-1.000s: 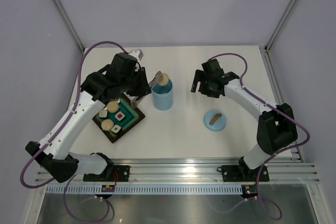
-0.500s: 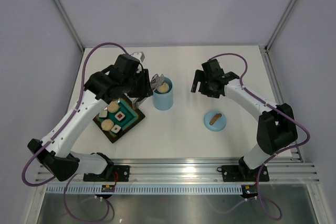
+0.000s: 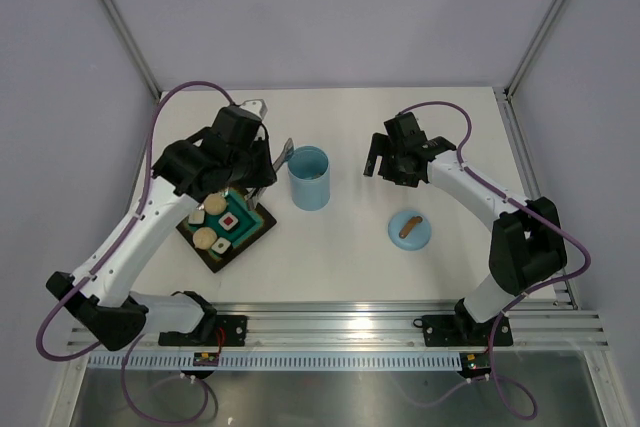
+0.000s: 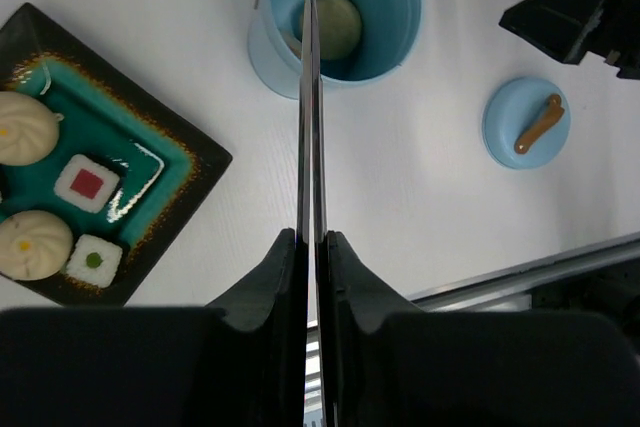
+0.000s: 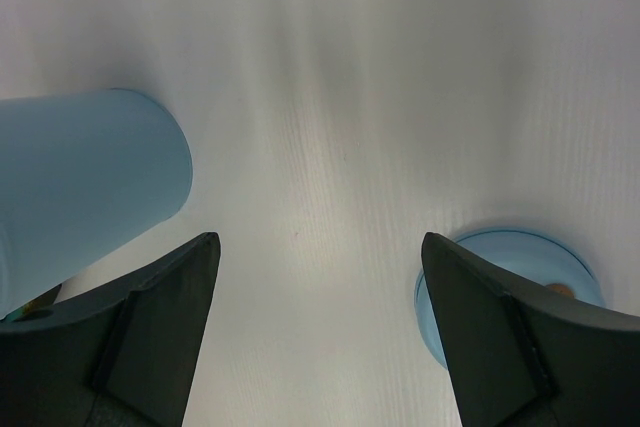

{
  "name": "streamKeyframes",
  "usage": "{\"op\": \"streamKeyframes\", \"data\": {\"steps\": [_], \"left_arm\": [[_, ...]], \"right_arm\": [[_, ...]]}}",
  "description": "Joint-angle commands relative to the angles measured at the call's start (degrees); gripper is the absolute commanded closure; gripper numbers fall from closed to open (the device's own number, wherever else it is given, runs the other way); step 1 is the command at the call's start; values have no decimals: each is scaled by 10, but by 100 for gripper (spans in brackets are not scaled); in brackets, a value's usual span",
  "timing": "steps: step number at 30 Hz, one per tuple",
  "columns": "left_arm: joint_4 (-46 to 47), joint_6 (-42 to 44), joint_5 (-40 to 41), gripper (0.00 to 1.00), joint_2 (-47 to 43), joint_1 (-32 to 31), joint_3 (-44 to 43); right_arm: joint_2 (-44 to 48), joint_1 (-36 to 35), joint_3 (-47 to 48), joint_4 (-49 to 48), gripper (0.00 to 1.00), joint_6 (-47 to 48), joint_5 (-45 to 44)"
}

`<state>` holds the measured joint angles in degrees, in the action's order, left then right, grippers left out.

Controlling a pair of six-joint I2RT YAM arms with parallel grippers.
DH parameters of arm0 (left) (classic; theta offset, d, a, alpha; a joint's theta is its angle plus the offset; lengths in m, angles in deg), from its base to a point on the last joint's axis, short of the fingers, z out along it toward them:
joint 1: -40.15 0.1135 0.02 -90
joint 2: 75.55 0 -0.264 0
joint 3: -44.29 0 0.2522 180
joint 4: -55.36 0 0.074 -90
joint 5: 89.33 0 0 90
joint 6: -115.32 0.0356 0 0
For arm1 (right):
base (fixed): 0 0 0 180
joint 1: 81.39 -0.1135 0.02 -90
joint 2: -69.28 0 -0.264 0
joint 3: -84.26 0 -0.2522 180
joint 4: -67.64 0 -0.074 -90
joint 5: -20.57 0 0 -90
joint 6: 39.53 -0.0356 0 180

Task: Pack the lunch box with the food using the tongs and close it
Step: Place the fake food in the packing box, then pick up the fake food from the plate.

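Note:
The light blue lunch box (image 3: 309, 178) stands open mid-table, with a beige disc of food (image 4: 335, 25) lying inside it. My left gripper (image 3: 258, 161) is shut on the silvery tongs (image 4: 309, 127). Their two arms are pressed together with nothing between them, and their tips reach over the box's left rim (image 4: 262, 22). More food (image 3: 214, 205) sits on the dark tray (image 3: 255, 232): round beige pieces (image 4: 22, 127) and white squares (image 4: 88, 183). The blue lid (image 3: 409, 229) with a brown handle lies flat to the right. My right gripper (image 3: 385, 162) hovers open between box and lid.
The tray (image 4: 190, 172) lies just left of the lunch box (image 5: 80, 177). The lid (image 5: 510, 267) sits below the right gripper (image 5: 320, 247). Frame posts and grey walls bound the table at the back and sides; a metal rail runs along the near edge.
A beige disc held in the tongs above the lunch box has dropped inside. The tongs then closed empty and drew back left to the rim. The right arm has not moved.

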<state>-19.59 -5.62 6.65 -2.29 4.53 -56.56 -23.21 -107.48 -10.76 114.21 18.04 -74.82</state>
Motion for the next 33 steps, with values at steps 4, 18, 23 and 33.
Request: {"op": "streamKeyframes", "data": {"steps": [4, 18, 23, 33], "left_arm": [[-60, -1, 113, 92, -55, 19, -18], [-106, -54, 112, 76, -118, 120, 141], [-97, -78, 96, 65, -125, 119, 186], [-75, -107, 83, 55, -129, 120, 234]], "right_arm": [[30, -5, 8, -5, 10, 1, -15], [36, -4, -6, -15, 10, 1, -6], [36, -4, -10, -20, 10, 2, -1], [35, -4, -13, -25, 10, 1, 3]]}}
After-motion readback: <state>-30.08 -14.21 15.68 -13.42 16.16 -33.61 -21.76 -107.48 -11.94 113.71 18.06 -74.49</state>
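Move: The red-topped rice cube on the dark tray, which the left hand's tongs go for, lies about 15 cm to the left hand's left, only 1 cm or so farther out and roughly 25 cm below. From that hand, the green-topped cube is some 6 cm back and 17 cm left, the near bun 4 cm back and 21 cm left. The blue packing box is 7 cm ahead and 4 cm right. From the right hand, the red-topped cube is about 37 cm left and 10 cm back. Towards the red-topped cube: the left hand, still gripping the metal tongs, carries them off the blue packing box about 12 cm to the left, then down some 10 cm over the tray, drawing back 6 cm overall. The wrist turns counter-clockwise and tips the tongs steeper, and in the second half the fingers open partway, so the blades spread astride the cube; contact can't be seen. ##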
